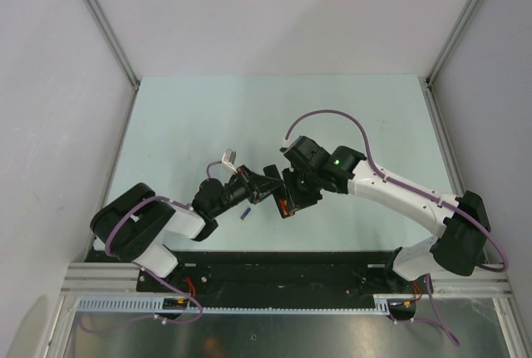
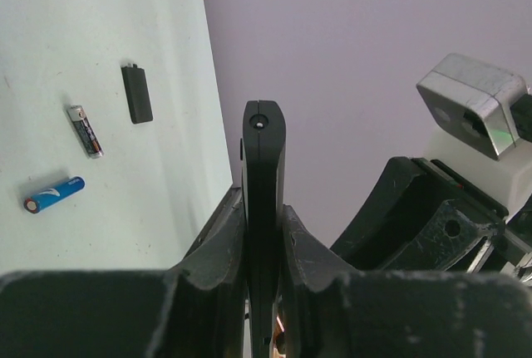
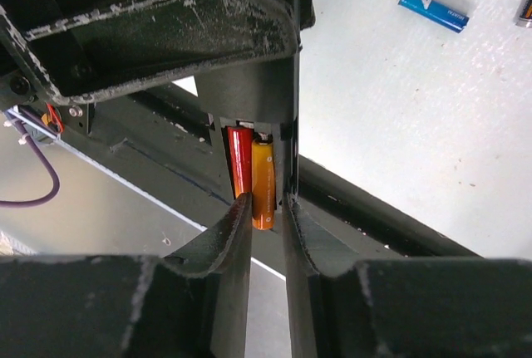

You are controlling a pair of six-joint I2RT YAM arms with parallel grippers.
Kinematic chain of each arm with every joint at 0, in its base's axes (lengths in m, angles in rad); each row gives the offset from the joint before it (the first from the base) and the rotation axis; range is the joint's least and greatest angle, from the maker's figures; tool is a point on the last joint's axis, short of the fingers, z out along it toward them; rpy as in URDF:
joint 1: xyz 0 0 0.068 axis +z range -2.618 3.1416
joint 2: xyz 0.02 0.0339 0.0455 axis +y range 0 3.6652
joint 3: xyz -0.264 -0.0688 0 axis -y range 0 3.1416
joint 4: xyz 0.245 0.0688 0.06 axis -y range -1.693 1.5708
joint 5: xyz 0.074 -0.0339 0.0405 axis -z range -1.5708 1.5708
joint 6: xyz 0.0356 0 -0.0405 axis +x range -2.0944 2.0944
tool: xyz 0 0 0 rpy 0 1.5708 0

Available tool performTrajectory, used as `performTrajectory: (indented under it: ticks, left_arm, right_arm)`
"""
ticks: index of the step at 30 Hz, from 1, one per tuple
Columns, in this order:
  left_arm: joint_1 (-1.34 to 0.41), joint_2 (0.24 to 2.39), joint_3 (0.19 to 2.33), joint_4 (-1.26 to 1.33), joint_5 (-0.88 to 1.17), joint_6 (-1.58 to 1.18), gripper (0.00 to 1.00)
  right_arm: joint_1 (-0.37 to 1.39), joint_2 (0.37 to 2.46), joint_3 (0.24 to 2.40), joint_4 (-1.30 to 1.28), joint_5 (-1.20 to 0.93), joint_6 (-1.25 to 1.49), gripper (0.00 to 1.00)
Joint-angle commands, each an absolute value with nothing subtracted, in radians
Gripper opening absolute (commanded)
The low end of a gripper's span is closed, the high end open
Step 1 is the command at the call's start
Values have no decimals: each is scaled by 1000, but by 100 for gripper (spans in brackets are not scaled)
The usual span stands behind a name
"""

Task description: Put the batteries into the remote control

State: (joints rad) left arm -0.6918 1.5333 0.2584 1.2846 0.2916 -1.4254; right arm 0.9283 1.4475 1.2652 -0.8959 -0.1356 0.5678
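My left gripper is shut on the remote control, a slim black bar held edge-on between its fingers, up off the table. In the right wrist view the remote shows its battery recess with a red battery and an orange battery side by side in it. The orange one's lower end sticks out between the fingertips of my right gripper, which is closed narrowly on it. In the top view both grippers meet at the table's middle, and the right gripper has an orange-red spot at it.
On the pale green table lie a blue cylinder, a silver-and-dark cylinder and a small dark grey piece. The blue cylinder also shows in the right wrist view. A black rail runs along the near edge.
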Motion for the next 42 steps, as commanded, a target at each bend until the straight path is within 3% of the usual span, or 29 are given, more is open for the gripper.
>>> performTrajectory:
  ticks: [1,18,25,27,32,36,41,42]
  left_arm:
    - [-709,1517,298,1571,308,-1463,0]
    - [-709,1534,302,1572,307,-1466,0]
    - [-706,1540,304,1574,319,-1489,0]
    - [-700,1542,307,1575,331,-1502,0]
    - [-654,1523,302,1585,396,-1535,0]
    - [-629,1490,298,1585,417,-1577,0]
    - [-618,1468,313,1583,426,-1612,0]
    - [-618,1465,316,1583,423,-1620,0]
  right_arm:
    - [933,1442,1308,-888,-95,563,27]
    - [933,1394,1374,-919,-51,574,47]
    - [919,1310,1391,-881,-2,569,49]
    - [920,1269,1373,-844,50,565,49]
    - [919,1018,1094,-510,88,548,52]
    - [905,887,904,-318,37,523,67]
    - [891,833,801,-186,-103,497,78]
    - [887,803,754,-151,-124,505,92]
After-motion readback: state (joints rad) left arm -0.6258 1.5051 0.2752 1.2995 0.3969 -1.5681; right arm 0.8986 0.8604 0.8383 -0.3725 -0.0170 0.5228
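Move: The orange battery lies in the remote's compartment between the right hand's fingertips, its middle about 1 cm ahead and 1 cm below. The red battery is some 2 cm ahead and 1 cm left; the blue battery on the table is roughly 9 cm ahead, 4 cm right and 11 cm below. From the left hand, which still grips the remote, the orange battery lies about 6 cm back and 3 cm right, level in height. The right fingertips come free of the orange battery, spreading from a narrow gap to wide open. At first the hand barely moves, then it rises quickly by about 9.5 cm, slightly forward, and veers right away from the remote, swinging its fingers some 40 degrees up out of their downward slant before sinking a little. The left hand keeps its hold on the remote and late on lifts it 2 to 3 cm. ##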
